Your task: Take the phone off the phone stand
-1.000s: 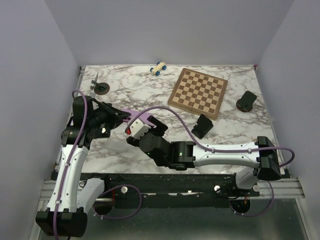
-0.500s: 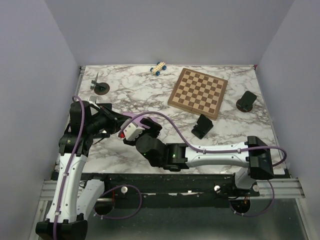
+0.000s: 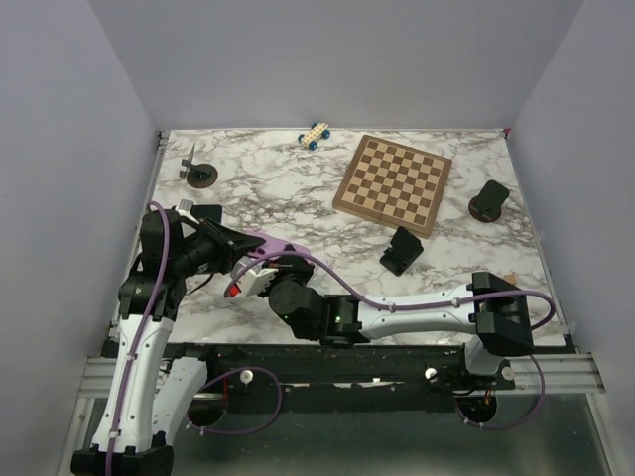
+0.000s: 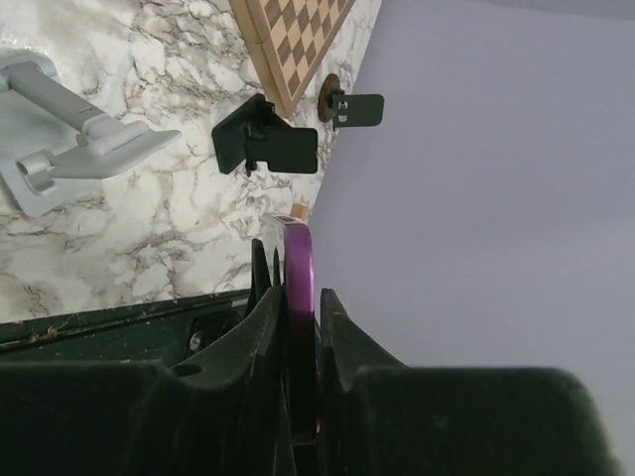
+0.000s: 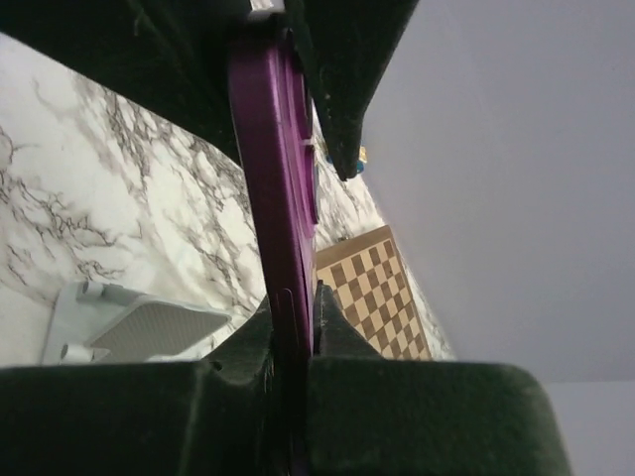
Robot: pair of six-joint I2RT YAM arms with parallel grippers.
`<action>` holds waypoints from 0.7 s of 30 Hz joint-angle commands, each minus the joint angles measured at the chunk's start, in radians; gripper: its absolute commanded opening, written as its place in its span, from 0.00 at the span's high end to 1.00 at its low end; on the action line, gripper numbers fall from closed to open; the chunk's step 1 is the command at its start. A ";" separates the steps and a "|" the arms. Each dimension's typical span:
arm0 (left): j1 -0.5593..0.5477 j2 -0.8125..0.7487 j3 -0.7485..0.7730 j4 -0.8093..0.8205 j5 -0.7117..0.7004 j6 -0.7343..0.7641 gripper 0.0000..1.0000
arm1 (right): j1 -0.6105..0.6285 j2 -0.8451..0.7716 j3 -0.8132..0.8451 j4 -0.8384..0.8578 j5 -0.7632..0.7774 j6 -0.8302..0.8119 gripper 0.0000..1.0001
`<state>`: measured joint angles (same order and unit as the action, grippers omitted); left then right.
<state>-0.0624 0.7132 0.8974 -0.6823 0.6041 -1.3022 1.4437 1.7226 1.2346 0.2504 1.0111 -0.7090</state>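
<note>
Both grippers hold the purple phone (image 3: 270, 245) in the air over the near left of the marble table. My left gripper (image 3: 238, 250) is shut on one end; in the left wrist view the phone's edge (image 4: 298, 260) stands pinched between the left gripper's (image 4: 295, 297) dark fingers. My right gripper (image 3: 280, 270) is shut on the other end, and in the right wrist view the phone (image 5: 273, 178) runs up from between the right gripper's (image 5: 293, 309) fingers. The light grey phone stand (image 4: 60, 139) lies on the table apart from the phone, and the stand (image 5: 129, 332) shows under it.
A wooden chessboard (image 3: 393, 183) lies at the back right. A black holder (image 3: 401, 250) stands near the middle, another dark holder (image 3: 488, 200) at the right edge. A toy car (image 3: 315, 135) sits at the back wall. A small dark stand (image 3: 198, 174) is back left.
The left arm has barely moved the phone. The right gripper, open beside the phone a second ago, has shut on it. The left grip is unchanged.
</note>
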 commanded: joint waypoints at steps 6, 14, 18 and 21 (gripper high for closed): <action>0.003 -0.014 0.030 0.145 0.005 0.029 0.04 | -0.017 -0.122 0.009 0.048 -0.043 0.231 0.99; 0.004 -0.148 0.073 0.218 -0.242 0.415 0.01 | -0.239 -0.302 0.047 -0.401 -0.532 0.698 0.99; 0.004 -0.207 -0.080 0.499 0.034 0.495 0.01 | -0.421 -0.345 0.088 -0.535 -0.947 0.905 0.99; 0.003 -0.182 -0.163 0.711 0.272 0.430 0.02 | -0.473 -0.373 0.098 -0.567 -1.173 0.990 0.99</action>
<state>-0.0608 0.4919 0.8558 -0.2962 0.5556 -0.9104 1.0138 1.3979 1.2911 -0.1837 0.3019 0.0505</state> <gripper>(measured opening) 0.987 0.135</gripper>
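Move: Between both hands is the purple phone: its middle lies about 4 cm right and 1 ahead of the left hand point, a touch lower, and roughly 3 cm ahead of the right one and 1 to its left. The white stand is some 20 cm below, about 3 cm ahead and 3 right of the right hand; the black stand is 11 cm ahead and 28 right of that hand, equally low. Opening wide, the left fingers let go of the purple phone, and that hand rises about 8 cm while its fingertips tilt up some 45 degrees. The right hand keeps its pinch, first lifts, then swings forward and to the right, away from the left hand, up about 5 cm in all, rolling its left side up and tipping its fingers down. ##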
